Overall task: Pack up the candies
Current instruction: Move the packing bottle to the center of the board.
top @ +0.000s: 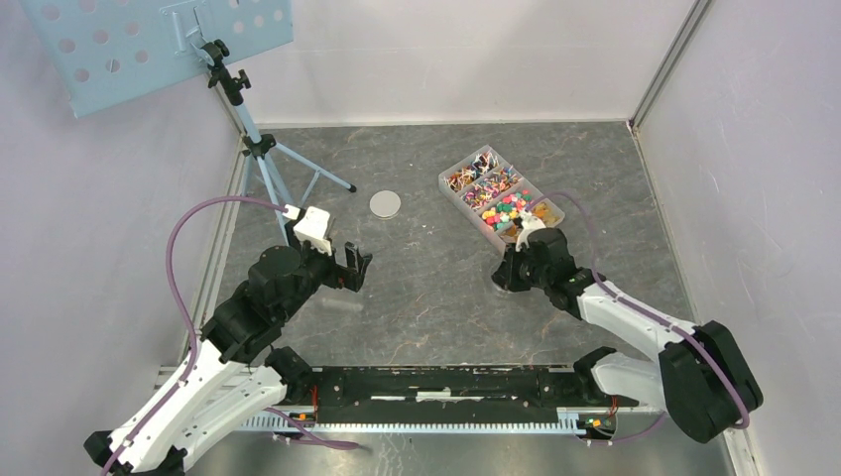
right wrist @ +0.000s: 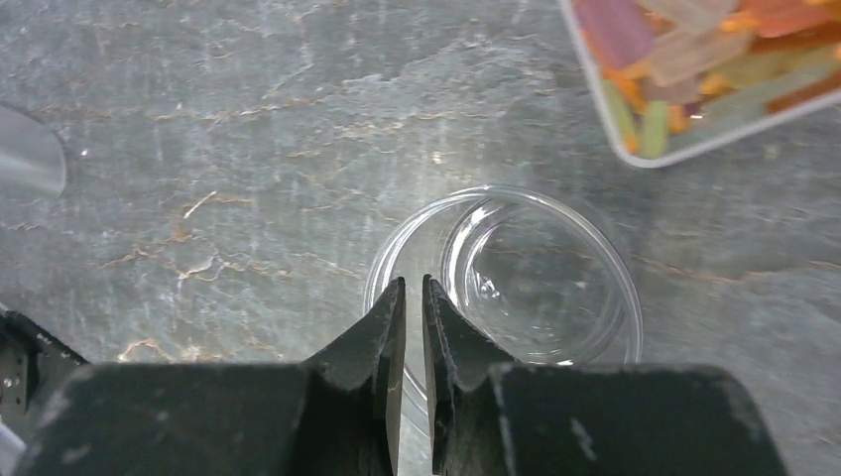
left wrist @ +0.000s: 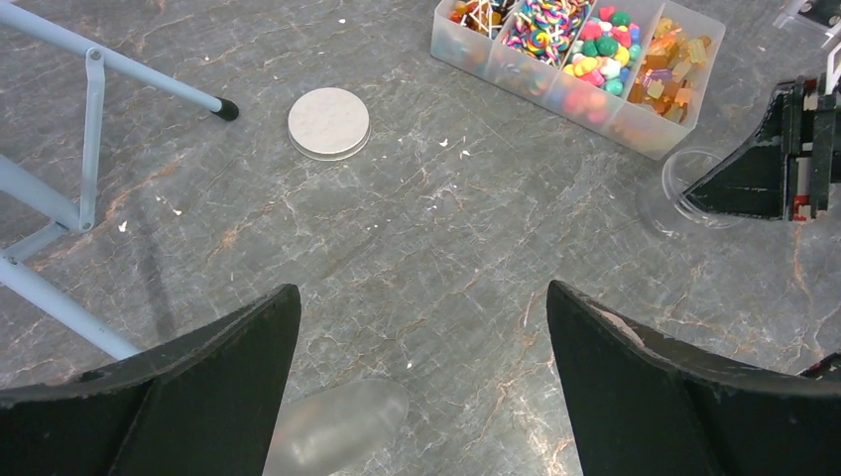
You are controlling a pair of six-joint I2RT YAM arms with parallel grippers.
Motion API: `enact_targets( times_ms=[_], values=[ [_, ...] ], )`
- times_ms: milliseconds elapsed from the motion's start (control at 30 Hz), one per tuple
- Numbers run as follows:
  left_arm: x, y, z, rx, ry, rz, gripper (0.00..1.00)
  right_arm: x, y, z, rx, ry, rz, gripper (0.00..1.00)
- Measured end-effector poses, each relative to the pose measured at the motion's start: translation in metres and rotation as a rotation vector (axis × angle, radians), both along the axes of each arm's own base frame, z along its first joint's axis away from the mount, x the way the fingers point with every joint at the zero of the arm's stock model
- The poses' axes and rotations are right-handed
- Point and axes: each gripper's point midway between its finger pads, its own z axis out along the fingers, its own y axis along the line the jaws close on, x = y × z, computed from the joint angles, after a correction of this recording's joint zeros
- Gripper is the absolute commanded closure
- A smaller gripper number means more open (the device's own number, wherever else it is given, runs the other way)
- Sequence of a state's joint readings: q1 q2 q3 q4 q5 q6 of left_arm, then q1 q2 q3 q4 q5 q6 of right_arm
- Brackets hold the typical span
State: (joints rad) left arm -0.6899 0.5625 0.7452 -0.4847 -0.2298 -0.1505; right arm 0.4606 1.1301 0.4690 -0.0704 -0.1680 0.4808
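The candies (top: 499, 195) lie sorted by kind in a clear divided box (top: 451, 191) at the back right of the table; in the left wrist view the candies (left wrist: 595, 50) fill its compartments, and the right wrist view shows candies (right wrist: 694, 59) in one corner. A clear empty cup (right wrist: 555, 288) stands just in front of the box. My right gripper (right wrist: 414, 285) is shut on the cup's near rim, one finger inside and one outside. My left gripper (left wrist: 421, 297) hangs open over bare table at the left, with nothing between its fingers.
A grey round lid disc (top: 385, 204) lies at the middle back, also seen in the left wrist view as the disc (left wrist: 328, 123). A blue tripod stand (top: 260, 149) with a perforated plate occupies the back left. White walls enclose the table.
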Motion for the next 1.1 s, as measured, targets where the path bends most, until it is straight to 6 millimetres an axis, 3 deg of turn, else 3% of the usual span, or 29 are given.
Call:
enact_targets(
  times_ms=[367, 667, 867, 1000, 1100],
  values=[
    [0.002, 0.000, -0.003, 0.012, 0.010, 0.007, 0.00, -0.012, 0.052, 0.004, 0.069, 0.009, 0.088, 0.81],
    [0.016, 0.010, -0.022, 0.084, 0.064, 0.107, 0.00, 0.010, 0.056, 0.046, 0.058, -0.105, 0.082, 0.45],
    [0.030, 0.021, -0.042, 0.112, 0.192, 0.294, 0.00, 0.012, 0.046, 0.075, 0.034, -0.205, 0.093, 0.02],
    [0.034, 0.027, -0.062, 0.081, 0.284, 0.425, 0.00, 0.012, 0.039, 0.095, 0.012, -0.278, 0.101, 0.02],
    [0.033, 0.045, -0.076, 0.037, 0.365, 0.583, 0.01, 0.009, 0.032, 0.106, 0.002, -0.322, 0.110, 0.02]
  ],
)
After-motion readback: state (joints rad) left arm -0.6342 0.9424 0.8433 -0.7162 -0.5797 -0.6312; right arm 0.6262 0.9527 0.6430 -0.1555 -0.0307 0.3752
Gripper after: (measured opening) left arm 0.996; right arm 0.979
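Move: The packing bottle stands upright with the right fingertips in its mouth; its middle lies about 2 cm ahead, 3 cm right and 2 cm below. Its spot at the board's centre is some 3 cm left and 1 cm ahead, 2 cm below; the candy box's middle is about 24 cm ahead, 1 cm right. For the left hand, the scoop lies about 7 cm left, 1 cm back and 23 cm below, the bottle some 40 cm right, 4 cm ahead. With its nearly shut fingertips still in the bottle's mouth, the right hand draws the bottle about 5 cm to the left at level height, then comes free, rising some 10 cm above it while the fingers spread wide, tip up by roughly 20 degrees and ease back a little to the right. Meanwhile the empty, open left hand starts down, with some left and forward, towards the scoop, turning counter-clockwise and tipping its fingers down. ##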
